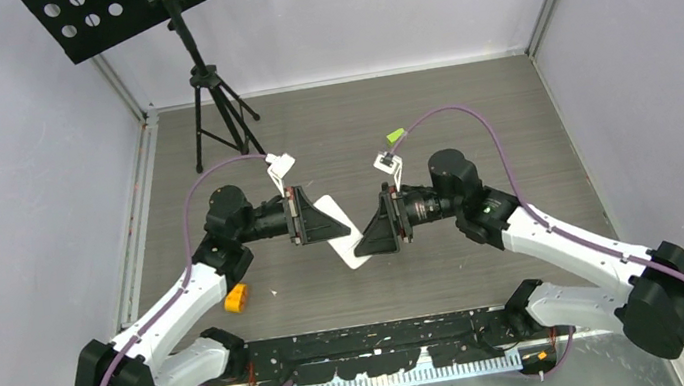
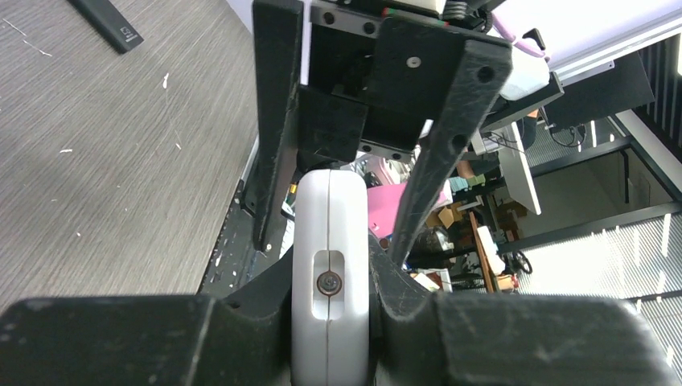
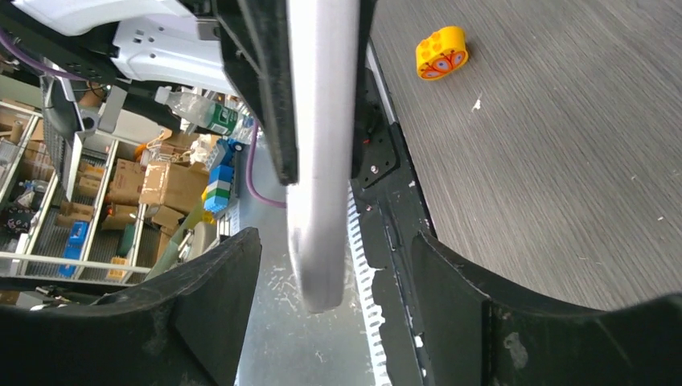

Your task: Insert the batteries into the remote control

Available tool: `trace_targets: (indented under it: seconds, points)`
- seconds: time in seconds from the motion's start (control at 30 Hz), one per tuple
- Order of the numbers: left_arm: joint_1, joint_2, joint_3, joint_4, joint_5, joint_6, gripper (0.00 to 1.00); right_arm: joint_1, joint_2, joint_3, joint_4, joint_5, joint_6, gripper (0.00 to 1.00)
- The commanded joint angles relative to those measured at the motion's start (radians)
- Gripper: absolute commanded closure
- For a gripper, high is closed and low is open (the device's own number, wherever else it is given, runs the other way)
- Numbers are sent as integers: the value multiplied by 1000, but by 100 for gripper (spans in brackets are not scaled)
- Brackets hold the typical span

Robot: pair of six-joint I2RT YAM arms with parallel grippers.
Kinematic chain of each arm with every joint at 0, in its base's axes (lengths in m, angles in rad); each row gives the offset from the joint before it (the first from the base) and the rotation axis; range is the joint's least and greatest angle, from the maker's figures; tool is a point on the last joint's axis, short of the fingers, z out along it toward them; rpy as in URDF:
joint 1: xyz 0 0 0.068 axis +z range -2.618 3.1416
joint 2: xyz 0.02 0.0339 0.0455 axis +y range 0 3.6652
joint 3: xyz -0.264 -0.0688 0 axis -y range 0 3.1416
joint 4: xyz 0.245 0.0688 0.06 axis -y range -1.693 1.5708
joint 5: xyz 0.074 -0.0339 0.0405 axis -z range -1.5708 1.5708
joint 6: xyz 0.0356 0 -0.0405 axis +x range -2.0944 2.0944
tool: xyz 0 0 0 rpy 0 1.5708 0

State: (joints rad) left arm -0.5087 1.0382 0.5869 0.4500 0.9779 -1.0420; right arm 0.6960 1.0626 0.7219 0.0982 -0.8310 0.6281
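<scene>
A white remote control (image 1: pixel 355 255) hangs in the air over the middle of the table, between the two arms. My left gripper (image 1: pixel 347 231) is shut on it; in the left wrist view both pads press the remote control's (image 2: pixel 330 265) broad faces. My right gripper (image 3: pixel 330 281) is open. Its fingers (image 3: pixel 217 297) straddle the free end of the remote control (image 3: pixel 322 161) with a gap on each side. In the left wrist view these fingers (image 2: pixel 450 137) stand spread beyond the remote. The batteries are out of view.
A chunky orange block (image 1: pixel 236 297) lies on the table by the left arm, also seen as the orange block (image 3: pixel 442 53). A lime-green block (image 1: pixel 396 135) lies behind the right wrist. A tripod (image 1: pixel 210 110) with a black perforated board stands at the back left.
</scene>
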Motion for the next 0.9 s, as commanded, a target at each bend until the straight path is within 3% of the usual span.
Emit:
trace_targets:
  seconds: [0.0, 0.03, 0.17, 0.3, 0.43, 0.53, 0.87]
  points:
    - [-1, -7, 41, 27, 36, 4, 100, -1, 32, 54, -12, -39, -41, 32]
    - [-1, -7, 41, 27, 37, 3, 100, -1, -14, 55, -1, -45, -32, 36]
    - [-1, -7, 42, 30, 32, -1, 100, 2, 60, 57, 23, -60, -23, 45]
    - [-1, -5, 42, 41, 22, -11, 100, 9, 83, 55, 35, -65, -22, 45]
    - [-1, -5, 38, 45, 17, -13, 100, 14, 90, 43, 74, -78, -9, 33]
    - [-1, -4, 37, 46, 17, -12, 100, 14, 88, 32, 106, -91, 4, 31]
    - [-1, -5, 45, 46, 3, -13, 100, 16, 111, 31, 98, -144, 0, 45]
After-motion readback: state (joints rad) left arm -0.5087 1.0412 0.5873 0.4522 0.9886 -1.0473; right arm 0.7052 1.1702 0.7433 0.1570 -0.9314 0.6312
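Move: The white remote control is held still in the left fingers, its middle at that hand's point, about 1 cm to the right. From the right hand's point the same middle lies about 3 cm ahead and 3 cm to the left, at roughly the same height. On the table some 24 cm below the right hand, the yellow block is about 29 cm left and 5 cm back, the green block about 24 cm ahead and 11 cm right. The white remote stays gripped in the still left hand while the right fingers, already spread above and below its base-side end, reach about 1 cm further left over it and sink nearly 1 cm. The right hand turns about 5 degrees counter-clockwise; its fingers narrow from wide open to a bit over half, reopening slightly on the way, without a grip forming. ##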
